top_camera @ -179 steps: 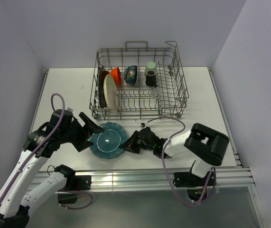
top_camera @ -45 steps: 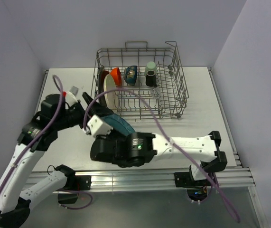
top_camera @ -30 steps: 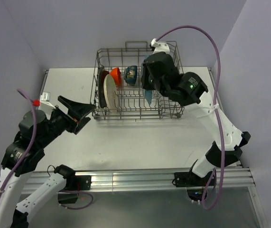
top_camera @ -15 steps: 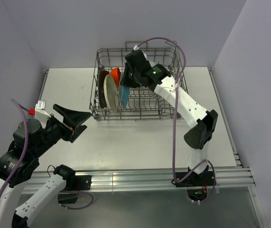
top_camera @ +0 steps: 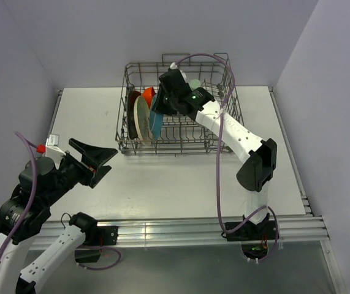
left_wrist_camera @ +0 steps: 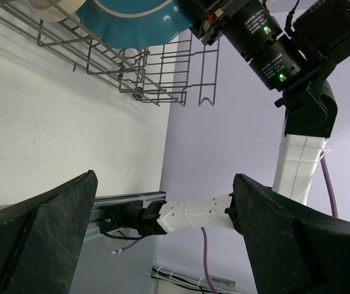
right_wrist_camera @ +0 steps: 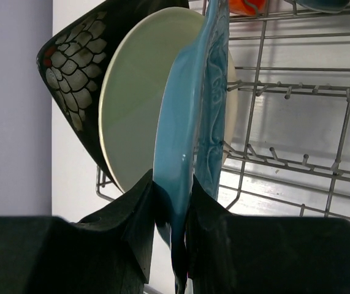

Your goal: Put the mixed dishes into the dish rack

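Note:
My right gripper (top_camera: 162, 109) (right_wrist_camera: 173, 184) is shut on the rim of the teal scalloped plate (top_camera: 157, 124) (right_wrist_camera: 187, 116). It holds the plate on edge inside the dish rack (top_camera: 236, 107) (right_wrist_camera: 285, 92), right next to the cream round plate (top_camera: 141, 117) (right_wrist_camera: 132, 104). The black square floral plate (top_camera: 132, 109) (right_wrist_camera: 70, 55) stands behind the cream one, and the red-orange bowl (top_camera: 148, 95) sits further back. My left gripper (top_camera: 103, 160) (left_wrist_camera: 163, 177) hangs open above the table's left front with nothing in it. The left wrist view shows the teal plate (left_wrist_camera: 132, 24) from below.
The pale green cup (top_camera: 195, 84) shows behind the right arm (top_camera: 224, 122), which reaches over the rack and hides part of its back row. The white table (top_camera: 181, 177) lies in front of the rack. Walls close in on both sides.
The right gripper took the teal plate off the table, carried it over the rack and has now brought it left to the cream plate. The left arm moved up, open.

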You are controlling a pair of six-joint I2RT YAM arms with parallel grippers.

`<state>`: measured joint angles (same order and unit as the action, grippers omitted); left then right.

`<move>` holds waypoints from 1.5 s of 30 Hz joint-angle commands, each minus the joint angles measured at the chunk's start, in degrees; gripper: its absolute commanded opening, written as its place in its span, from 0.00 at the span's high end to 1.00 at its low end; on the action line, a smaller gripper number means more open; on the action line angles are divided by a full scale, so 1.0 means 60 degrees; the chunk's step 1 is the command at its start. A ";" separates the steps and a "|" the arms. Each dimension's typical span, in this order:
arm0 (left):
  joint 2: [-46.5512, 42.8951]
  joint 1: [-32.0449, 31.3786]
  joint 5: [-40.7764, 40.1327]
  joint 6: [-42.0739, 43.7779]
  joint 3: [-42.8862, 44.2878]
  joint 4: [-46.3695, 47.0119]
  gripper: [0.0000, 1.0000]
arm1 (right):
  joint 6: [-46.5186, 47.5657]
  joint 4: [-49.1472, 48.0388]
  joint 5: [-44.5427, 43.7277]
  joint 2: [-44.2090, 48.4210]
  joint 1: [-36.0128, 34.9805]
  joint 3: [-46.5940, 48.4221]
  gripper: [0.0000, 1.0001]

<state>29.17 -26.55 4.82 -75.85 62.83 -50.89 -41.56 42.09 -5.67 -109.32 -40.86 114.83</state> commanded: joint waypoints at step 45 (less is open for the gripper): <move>0.0309 0.0030 0.0325 -0.0204 -0.0407 -0.0058 0.01 | 0.1945 0.0573 -0.1867 -0.0619 -0.1041 0.2116 0.00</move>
<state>30.33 -26.55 6.22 -77.65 60.95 -52.69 -31.97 45.41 -15.16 -119.74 -45.71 124.51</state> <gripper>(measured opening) 0.993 0.994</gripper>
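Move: The right hand already grips the blue plate by its upper rim, over the rack's left half; the gap it goes to lies about 3 cm ahead, 3 cm left and 13 cm below. At much the same depth stand the cream plate, some 6 cm left and 2 cm ahead, and the black plate, 10 cm left and 2 cm ahead; the orange bowl is 10 cm ahead, 4 cm left. From the left hand that gap is roughly 24 cm ahead, 9 cm right and 20 cm below. Keeping its pinch on the blue plate, the right hand barely shifts at first but begins tilting its left side down, about 10 degrees by release, then lowers the plate some 6.5 cm into the rack beside the cream plate, edging about 2 cm left and nearly as far forward. At the bottom the fingers spread wide and let go of the rim, and the hand backs up about 3 cm with the open fingers either side of the plate. ##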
